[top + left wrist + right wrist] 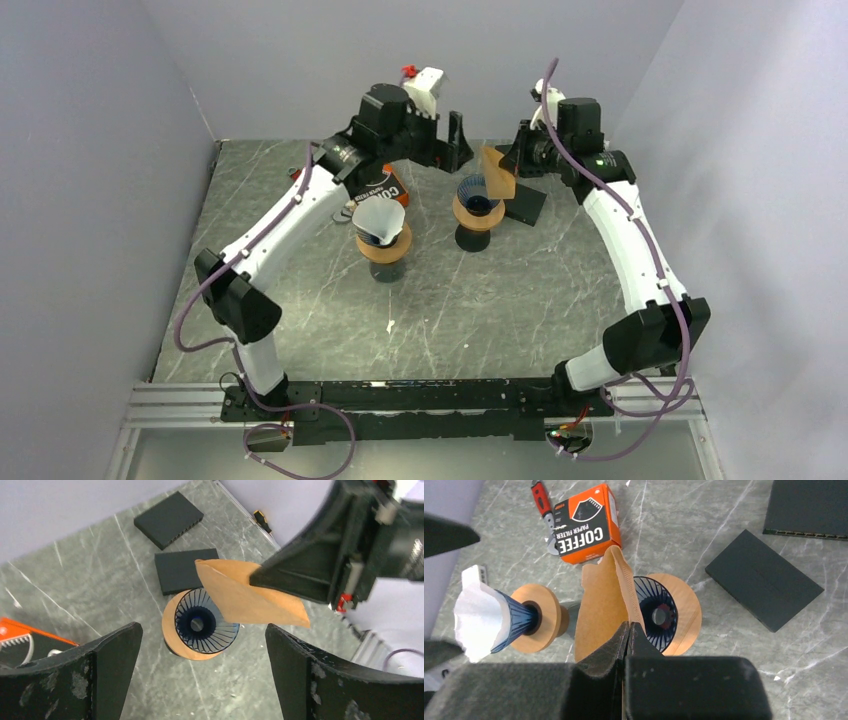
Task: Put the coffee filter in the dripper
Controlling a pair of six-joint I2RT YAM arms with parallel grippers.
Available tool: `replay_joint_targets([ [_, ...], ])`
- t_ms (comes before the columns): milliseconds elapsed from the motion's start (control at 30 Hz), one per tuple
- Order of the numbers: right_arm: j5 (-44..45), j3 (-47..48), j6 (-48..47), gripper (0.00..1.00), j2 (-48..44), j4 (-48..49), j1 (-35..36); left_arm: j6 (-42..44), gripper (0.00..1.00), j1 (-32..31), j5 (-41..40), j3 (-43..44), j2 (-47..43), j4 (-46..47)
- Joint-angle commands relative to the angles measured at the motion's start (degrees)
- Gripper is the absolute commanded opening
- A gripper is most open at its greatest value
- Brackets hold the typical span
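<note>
My right gripper point(628, 627) is shut on the upper right edge of a brown paper coffee filter point(601, 605). It holds the filter flat and upright, just above and beside the blue ribbed dripper point(659, 612) on its wooden ring. In the top view the filter point(497, 172) hangs over the far right rim of this dripper point(478, 200), with the right gripper point(517, 160) behind it. My left gripper point(202, 630) is open and empty above the same dripper point(205, 625). The filter point(240, 597) lies beyond its fingers without touching them.
A second dripper point(381, 222) to the left holds a white filter point(476, 615). An orange coffee filter box point(584, 525) and a red tool point(541, 500) lie behind it. Two black blocks point(764, 580) point(809, 505) sit to the right of the drippers. Walls close in on three sides.
</note>
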Motion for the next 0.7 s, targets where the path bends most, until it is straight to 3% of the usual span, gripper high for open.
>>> replay_joint_targets([
  [0, 8.5, 0.5, -2.3, 0.00, -0.3, 5.1, 2.7, -15.1, 0.99, 5.7, 11.7, 3.6, 2.7, -3.9],
  [367, 17.5, -7.4, -3.9, 0.00, -0.5, 11.1, 6.9, -23.1, 1.00, 6.1, 15.4, 1.6, 7.5, -0.3],
  [667, 18.2, -11.0, -3.0, 0.00, -1.2, 13.9, 8.2, -24.2, 0.94, 5.5, 15.5, 6.5, 14.1, -6.0],
])
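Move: Just left of the right hand's shut fingers, which already hold the brown filter, the empty dripper stands about 4 cm left, 1 cm ahead and 13 cm below. From that hand, the dripper with the white filter is some 24 cm left and 5 cm back; the small black box is 10 cm right, 9 cm ahead on the table. From the left hand, the brown filter lies about 7 cm right, 1 cm ahead and 9 cm below; the empty dripper 5 cm right, 3 cm ahead, 21 cm below. Lowering the filter towards the empty dripper, the right hand sinks about 6 cm with a slight forward drift, its left side rolling down some 10 degrees and its fingers staying shut on the paper. The wide-open left hand first reaches forward, left and down, then draws back a little and drops on with a rightward drift, about 9 cm lower in all, tipping down some 30 degrees and closing in on the filter without pinching it. ##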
